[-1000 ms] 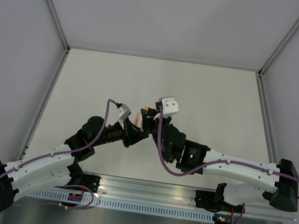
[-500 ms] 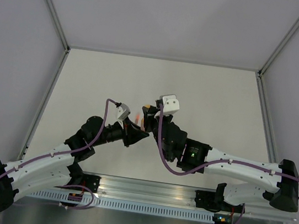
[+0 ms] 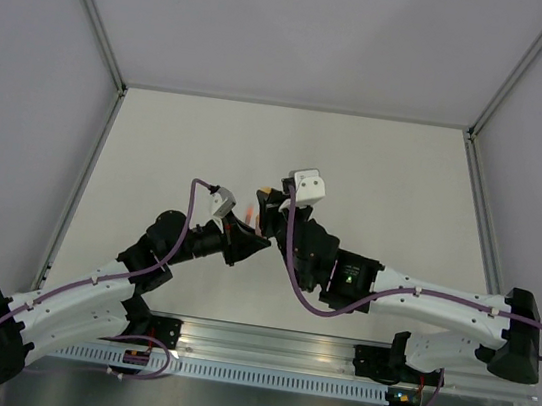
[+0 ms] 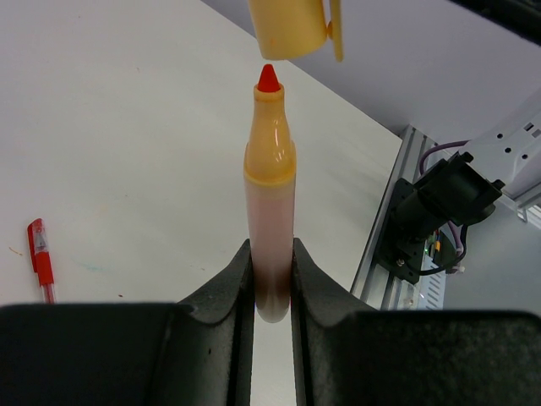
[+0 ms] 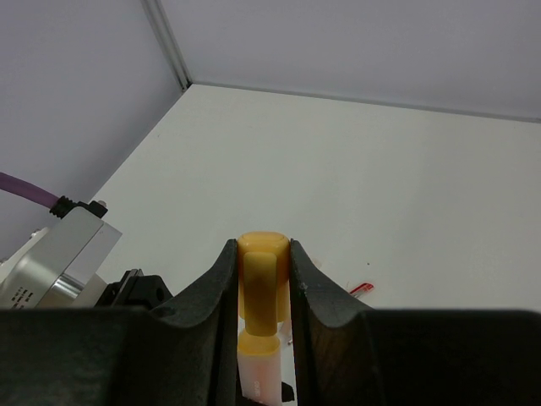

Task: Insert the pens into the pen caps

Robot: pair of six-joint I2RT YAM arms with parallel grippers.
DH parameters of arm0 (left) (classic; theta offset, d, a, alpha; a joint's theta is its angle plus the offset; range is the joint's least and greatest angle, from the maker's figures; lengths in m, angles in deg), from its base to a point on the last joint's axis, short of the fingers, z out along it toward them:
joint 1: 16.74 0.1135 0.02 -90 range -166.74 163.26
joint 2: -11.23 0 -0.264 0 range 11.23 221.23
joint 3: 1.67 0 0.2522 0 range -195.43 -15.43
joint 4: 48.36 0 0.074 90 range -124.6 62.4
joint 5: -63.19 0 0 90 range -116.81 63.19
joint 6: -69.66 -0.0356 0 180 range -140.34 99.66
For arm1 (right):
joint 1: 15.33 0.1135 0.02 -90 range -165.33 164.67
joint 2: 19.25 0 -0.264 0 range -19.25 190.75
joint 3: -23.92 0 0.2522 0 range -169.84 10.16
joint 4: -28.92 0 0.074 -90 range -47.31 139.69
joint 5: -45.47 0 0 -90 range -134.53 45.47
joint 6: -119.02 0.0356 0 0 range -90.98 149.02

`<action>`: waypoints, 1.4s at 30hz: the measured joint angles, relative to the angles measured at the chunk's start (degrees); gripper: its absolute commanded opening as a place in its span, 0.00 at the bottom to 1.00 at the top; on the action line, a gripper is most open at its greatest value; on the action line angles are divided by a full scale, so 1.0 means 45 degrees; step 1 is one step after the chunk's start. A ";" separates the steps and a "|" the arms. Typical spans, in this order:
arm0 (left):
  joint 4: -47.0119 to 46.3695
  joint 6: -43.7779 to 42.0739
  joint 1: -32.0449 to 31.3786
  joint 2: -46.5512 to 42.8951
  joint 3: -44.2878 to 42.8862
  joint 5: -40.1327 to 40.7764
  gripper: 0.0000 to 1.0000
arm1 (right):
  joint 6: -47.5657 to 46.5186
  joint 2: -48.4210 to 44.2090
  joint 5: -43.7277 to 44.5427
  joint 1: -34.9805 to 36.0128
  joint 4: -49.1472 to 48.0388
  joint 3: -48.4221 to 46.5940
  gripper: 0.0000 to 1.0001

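Observation:
In the left wrist view an orange-pink pen point(image 4: 270, 194) with a yellow collar and red tip stands upright, and my left gripper point(image 4: 270, 254) is shut on its lower end. Just above the tip hangs a yellow-orange pen cap point(image 4: 292, 30), open end down and not over the tip. My right gripper point(image 5: 263, 249) is shut on that cap point(image 5: 263, 283); the pen's collar point(image 5: 258, 347) shows right below it. From the top camera the left gripper point(image 3: 247, 232) and right gripper point(image 3: 268, 208) meet above mid-table. A red pen point(image 4: 40, 258) lies on the table.
The white table point(image 3: 376, 177) is walled by grey panels on three sides. An aluminium rail point(image 3: 271, 349) carrying the arm bases runs along the near edge. The end of a red pen point(image 5: 362, 288) lies on the table past the right fingers.
The right wrist has crept slightly upward. Both grips are unchanged.

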 measured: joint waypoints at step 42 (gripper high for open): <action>0.1525 0.0486 -0.0049 -0.0432 0.0155 0.0248 0.02 | 0.2200 0.0359 0.0661 0.0452 -0.3109 0.2642 0.16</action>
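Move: The yellow pen stands tip up in the left fingers, its middle about 8 cm straight below the right hand, which holds the yellow cap open end down just over the tip. From the left hand, the cap is roughly 10 cm straight above. On the table far beneath, the red pen lies some 12 cm ahead of the right hand and level sideways, with the orange pen 12 cm ahead and about 5 cm left. The yellow cap comes down over the pen's red tip and tapered neck as the right hand, after easing barely left, sinks about 5 cm and rolls its left side up some 10 degrees. Under it the left hand keeps its grip on the barrel and gives way downward about 2 cm, tipping slightly. Both grippers stay closed on their parts. ##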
